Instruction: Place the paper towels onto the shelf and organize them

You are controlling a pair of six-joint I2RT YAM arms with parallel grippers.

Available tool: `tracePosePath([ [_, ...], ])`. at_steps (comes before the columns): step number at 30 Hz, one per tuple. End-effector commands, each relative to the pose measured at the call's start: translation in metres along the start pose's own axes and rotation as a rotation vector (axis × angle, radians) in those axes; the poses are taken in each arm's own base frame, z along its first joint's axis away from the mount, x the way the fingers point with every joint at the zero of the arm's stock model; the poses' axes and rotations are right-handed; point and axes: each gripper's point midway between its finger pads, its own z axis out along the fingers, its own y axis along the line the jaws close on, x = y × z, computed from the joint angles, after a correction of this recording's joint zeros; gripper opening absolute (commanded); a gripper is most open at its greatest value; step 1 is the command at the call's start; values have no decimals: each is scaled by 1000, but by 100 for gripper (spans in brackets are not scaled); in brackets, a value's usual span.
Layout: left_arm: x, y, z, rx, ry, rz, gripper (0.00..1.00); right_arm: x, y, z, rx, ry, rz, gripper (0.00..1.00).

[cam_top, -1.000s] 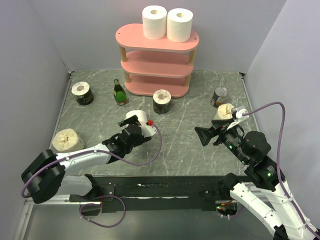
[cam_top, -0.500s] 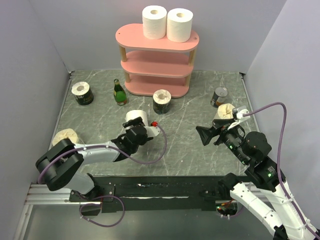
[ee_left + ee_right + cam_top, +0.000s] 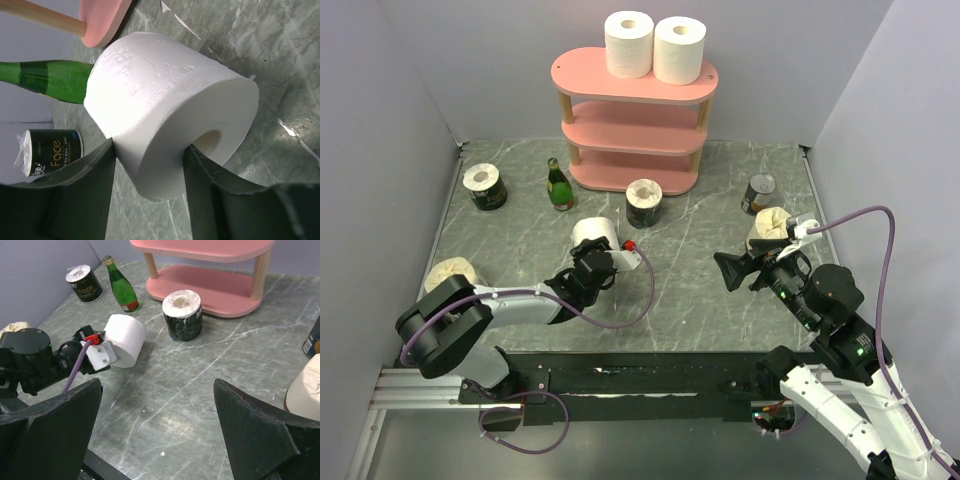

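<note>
A white paper towel roll lies on its side on the table, large in the left wrist view. My left gripper is shut on it, one finger on its outer wall and the other at its end face by the core. Two white rolls stand on the top board of the pink shelf. A dark-banded roll stands before the shelf, another at far left. Cream rolls sit at left and right. My right gripper hangs open over bare table.
A green bottle stands left of the shelf, close behind the held roll. A metal can stands by the right cream roll. Grey walls close in the table on three sides.
My left gripper slid forward around the white roll and its jaws narrowed onto it. The left arm folded in closer. The right arm has barely moved.
</note>
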Motion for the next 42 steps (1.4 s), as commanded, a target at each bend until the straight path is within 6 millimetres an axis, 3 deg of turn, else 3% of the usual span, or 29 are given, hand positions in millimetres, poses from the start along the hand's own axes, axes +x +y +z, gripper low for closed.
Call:
tracePosePath([
  [1,-7,-2,2,-10,-39,-52,50,-12,0,-4,4,-39,-4,99],
  [6,-13,2,-1,-6,-48,-92,49,-12,0,-5,4,-38,-1,100],
  [8,-24,12,-4,-10,-66,-139,48,-13,1,-6,3,-38,0,100],
  [10,-22,16,-7,18,-40,-212,47,-14,1,-6,0,-42,4,100],
  [11,-36,22,-7,48,-69,-261,44,-16,2,-7,-3,-49,6,100],
  [12,-26,14,-8,99,-2,-325,42,-16,2,-7,-3,-49,7,99],
  [13,-36,31,-3,91,1,-398,41,-16,3,-8,-7,-51,12,100],
  [18,-29,30,-1,132,147,-487,38,-17,9,-9,-37,-48,28,99],
  [22,-36,54,-3,128,164,-591,37,-21,9,-14,-35,-61,26,100],
  [24,-38,56,-6,173,171,-698,37,-22,9,-16,-36,-70,28,100],
  [28,-27,80,-3,155,214,-823,40,-23,9,-19,-39,-79,33,100],
  [30,-13,83,1,162,263,-890,42,-23,9,-19,-36,-75,33,100],
  [34,-6,76,5,275,307,-1003,43,-22,9,-18,-35,-59,41,100],
  [37,5,78,7,268,343,-1046,50,-24,10,-19,-38,-62,38,100],
  [38,9,83,8,228,358,-1052,68,-24,9,-19,-34,-60,38,100],
  [42,11,105,8,205,336,-1149,81,-28,8,-23,-29,-71,34,99],
])
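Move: The left hand already grips the near end of the bare paper towel roll, whose middle lies about 4 cm ahead of it, 2 cm to its left and 2 cm lower. The green bottle stands some 15 cm ahead and 10 cm left of the hand; the black-wrapped roll stands roughly 12 cm ahead and 10 cm right. From the right hand, the bare roll is about 16 cm ahead, 26 cm left and 22 cm down. Still pinching the bare roll's end wall, one finger in the core and one outside, the left hand rises about 5 cm with a little forward, then swings some 7 cm left, nearer the green bottle, and sinks a couple of centimetres. All the while the wrist rolls its left side down, turns counter-clockwise and tips the fingers some 25 degrees more steeply down; at the end the fingers open partway. ##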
